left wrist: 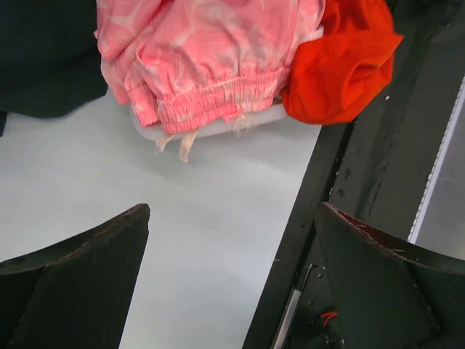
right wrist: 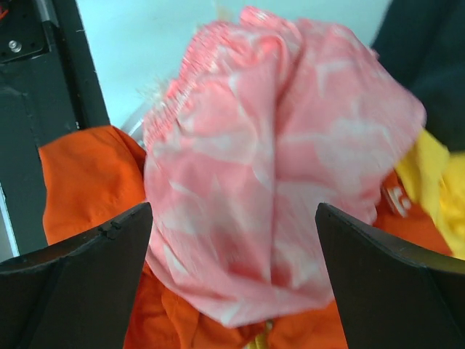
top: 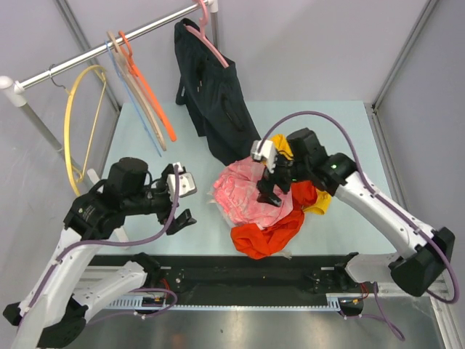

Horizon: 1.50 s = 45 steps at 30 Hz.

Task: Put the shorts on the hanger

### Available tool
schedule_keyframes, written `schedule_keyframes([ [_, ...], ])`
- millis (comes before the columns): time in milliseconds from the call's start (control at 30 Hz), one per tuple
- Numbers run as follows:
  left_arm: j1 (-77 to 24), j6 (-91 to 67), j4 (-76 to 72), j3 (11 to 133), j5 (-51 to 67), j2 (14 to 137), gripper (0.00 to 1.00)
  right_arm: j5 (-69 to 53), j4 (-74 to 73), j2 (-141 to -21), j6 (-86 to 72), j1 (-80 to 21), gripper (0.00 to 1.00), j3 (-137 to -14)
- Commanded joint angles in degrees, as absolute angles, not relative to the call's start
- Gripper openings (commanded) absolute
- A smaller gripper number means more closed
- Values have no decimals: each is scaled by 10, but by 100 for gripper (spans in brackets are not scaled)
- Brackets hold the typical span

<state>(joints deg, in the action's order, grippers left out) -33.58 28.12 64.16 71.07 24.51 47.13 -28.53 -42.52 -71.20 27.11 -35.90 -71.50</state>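
Note:
The pink shorts [top: 243, 193] lie crumpled on a pile of clothes in the middle of the table, their elastic waistband [left wrist: 218, 98] and pale drawstring ends facing the left arm. My right gripper [top: 270, 190] hovers open right over them; in the right wrist view the shorts [right wrist: 283, 167] fill the gap between its spread fingers [right wrist: 232, 211], untouched. My left gripper [top: 185, 198] is open over bare table left of the pile, a short way from the shorts [left wrist: 211, 65], with nothing between its fingers [left wrist: 232, 211]. The yellow hanger [top: 65, 127] hangs from the rail at the far left.
An orange-red garment [top: 269, 233] and a yellow one [top: 320, 205] lie under and beside the shorts. A black garment [top: 214, 102] hangs on a pink hanger at the back. An orange hanger [top: 149, 98] and pale ones hang on the rail [top: 109, 45]. A black bar [left wrist: 320, 182] edges the table front.

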Motion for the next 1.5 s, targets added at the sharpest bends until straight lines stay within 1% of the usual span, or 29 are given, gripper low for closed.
schedule_keyframes([
  [0,-298,287,652,728,336,459,100,-259,-392,-767,298,-429,100,-772],
  [33,-293,284,651,728,341,455,100,-243,-393,-777,307,-461,100,-777],
  [167,-251,276,644,729,371,441,100,-195,-384,-820,345,-515,100,-781],
  [333,-227,274,647,722,380,419,100,-154,-350,-874,355,-527,99,-780],
  [400,-226,276,645,715,378,411,100,-142,-351,-886,361,-529,96,-780],
  [500,-226,281,633,704,367,396,100,-121,-365,-896,368,-527,77,-780],
  [533,-226,281,628,701,366,387,100,-118,-367,-896,370,-527,55,-780],
  [600,-226,284,614,695,359,381,100,-113,-371,-875,372,-526,32,-779],
  [633,-226,284,609,694,361,380,100,-110,-371,-865,372,-525,14,-780],
  [700,-226,286,605,692,366,383,100,-110,-366,-826,370,-518,1,-780],
  [767,-226,287,604,692,369,396,100,-114,-362,-781,366,-508,0,-780],
  [900,-226,301,598,702,389,420,100,-176,-338,-703,338,-454,0,-780],
  [1033,-228,308,560,716,403,439,100,-228,-310,-638,313,-381,0,-780],
  [1167,-242,302,512,739,403,463,100,-268,-265,-588,279,-333,0,-780],
  [1267,-281,299,483,758,375,487,100,-295,-246,-559,265,-309,0,-780],
  [1333,-328,301,462,767,321,504,100,-313,-247,-542,272,-303,0,-780],
  [1467,-380,319,413,773,275,527,100,-358,-282,-521,302,-302,0,-780],
])
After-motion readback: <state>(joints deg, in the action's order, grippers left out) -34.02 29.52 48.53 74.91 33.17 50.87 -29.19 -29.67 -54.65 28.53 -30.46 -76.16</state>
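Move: The bunched pink shorts lie about 6 cm to the left of my right hand and 9 cm below, straight across. From that same hand the red cloth is roughly 8 cm back, 1 cm left and 11 cm below, and the dark garment's hem some 9 cm ahead and 10 cm left, 7 cm below. From my left hand the shorts are about 15 cm to the right, 7 cm ahead and 13 cm down. I sweep my right hand left and down, some 8 cm each way, onto the shorts, shut the open fingers on the waistband, then haul it up about 24 cm and back to the right, swinging the fingertips up towards level. My left hand, still open, eases slightly back and up, then goes up, right and forward towards the lifted shorts. ##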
